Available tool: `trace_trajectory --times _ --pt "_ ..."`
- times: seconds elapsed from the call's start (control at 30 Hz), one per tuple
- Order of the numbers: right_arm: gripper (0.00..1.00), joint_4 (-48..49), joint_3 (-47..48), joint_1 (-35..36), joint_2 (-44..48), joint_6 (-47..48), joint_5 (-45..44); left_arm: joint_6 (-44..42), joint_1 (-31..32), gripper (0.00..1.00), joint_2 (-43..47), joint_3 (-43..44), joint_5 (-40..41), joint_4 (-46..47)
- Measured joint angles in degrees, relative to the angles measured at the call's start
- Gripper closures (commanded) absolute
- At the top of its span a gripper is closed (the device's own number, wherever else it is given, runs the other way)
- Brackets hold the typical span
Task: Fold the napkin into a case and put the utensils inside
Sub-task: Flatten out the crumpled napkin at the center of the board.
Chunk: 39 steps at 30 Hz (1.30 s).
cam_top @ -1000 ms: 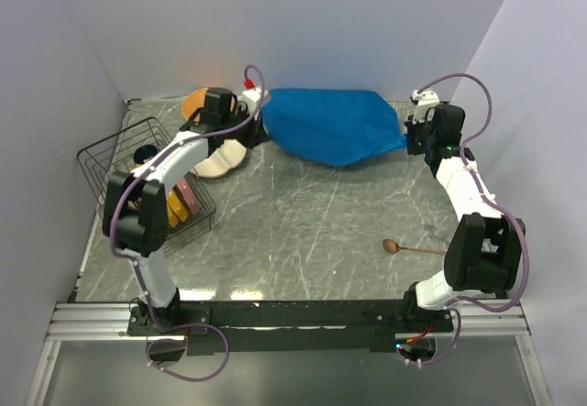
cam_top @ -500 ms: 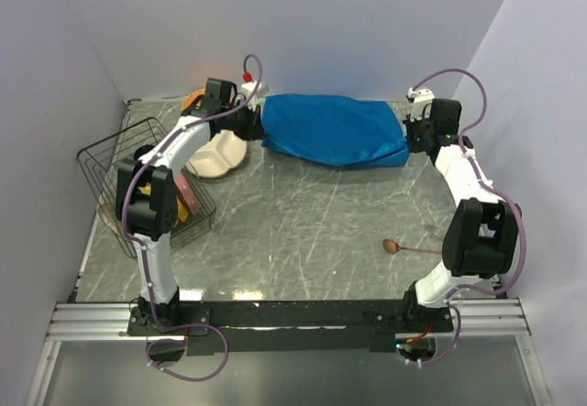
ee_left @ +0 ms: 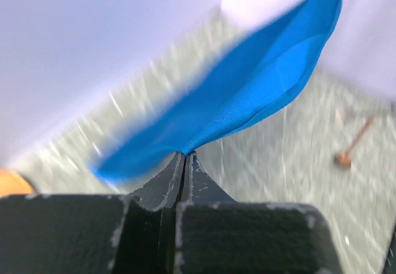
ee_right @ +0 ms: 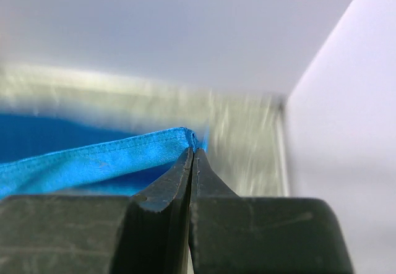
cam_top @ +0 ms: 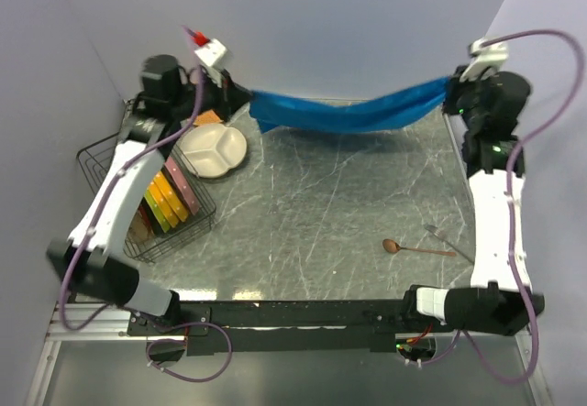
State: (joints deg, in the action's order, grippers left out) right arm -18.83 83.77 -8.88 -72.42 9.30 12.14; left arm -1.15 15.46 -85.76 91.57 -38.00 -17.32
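Note:
The bright blue napkin (cam_top: 348, 113) hangs stretched in the air along the back of the table, sagging in the middle. My left gripper (cam_top: 249, 101) is shut on its left corner, and the cloth (ee_left: 247, 94) runs away from the closed tips (ee_left: 185, 154). My right gripper (cam_top: 451, 92) is shut on the right corner, where the hemmed edge (ee_right: 111, 153) meets the tips (ee_right: 194, 150). A brown wooden spoon (cam_top: 415, 248) lies on the table at the front right, with a thin metal utensil (cam_top: 448, 238) beside its handle.
A white divided plate (cam_top: 214, 148) sits at the back left. A black wire basket (cam_top: 138, 186) holding colourful flat plates stands along the left edge. Grey walls close in behind and on both sides.
Both arms have risen and pulled apart, lifting the napkin off the table and stretching it into a hanging band. The white plate is now uncovered.

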Motion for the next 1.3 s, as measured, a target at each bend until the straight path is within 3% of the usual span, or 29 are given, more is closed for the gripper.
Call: trace_trajectory --times 0.17,0.37,0.53,0.73,0.9,1.07,1.3 --pt "1.00 2.49 10.19 0.00 0.76 -3.19 -0.44 2.60 0.24 0.99 3.87 7.23 0.72 4.85" --pt "1.00 4.66 17.03 0.00 -6.91 -5.46 -1.07 6.25 0.37 0.99 -8.13 18.86 3.69 8.15" --pt "1.00 4.55 23.47 0.00 -20.79 -6.99 -2.64 9.16 0.37 0.99 -20.39 23.47 7.37 9.51" --pt "1.00 0.79 41.46 0.02 -37.62 -9.38 -3.58 12.57 0.35 0.99 -34.10 37.35 9.64 11.89" --pt "1.00 1.29 51.21 0.00 -41.03 -10.34 -3.67 12.96 0.31 0.99 -35.04 42.32 10.75 17.18" --pt "1.00 6.14 45.97 0.00 -34.27 -10.69 -2.05 11.89 0.31 0.99 -28.37 37.33 10.82 21.53" --pt "1.00 15.96 16.63 0.07 -18.25 -3.50 1.97 7.91 0.26 0.99 -14.97 14.45 8.13 26.51"
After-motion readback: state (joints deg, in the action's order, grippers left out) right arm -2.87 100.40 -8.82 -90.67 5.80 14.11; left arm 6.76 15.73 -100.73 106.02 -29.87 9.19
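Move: Stretched in the air between both hands, the napkin is already pinched at a corner by each. The board's center lies about 36 cm below and 1 cm ahead of both, some 14 cm right of the left hand and 41 cm left of the right. From the left hand the divided plate is about 13 cm ahead and 14 cm left; from the right hand the wooden spoon is some 20 cm back and 3 cm left, far below. Shaking the napkin out, both hands toss together: up about 12 cm, then forward in a sweep of nearly 20 cm that dips and climbs again, and finally back some 8 cm, starting to sink. The fingers tip down and up along the way, finishing roughly 15 to 20 degrees more upward, and keep their pinch on the two corners. ##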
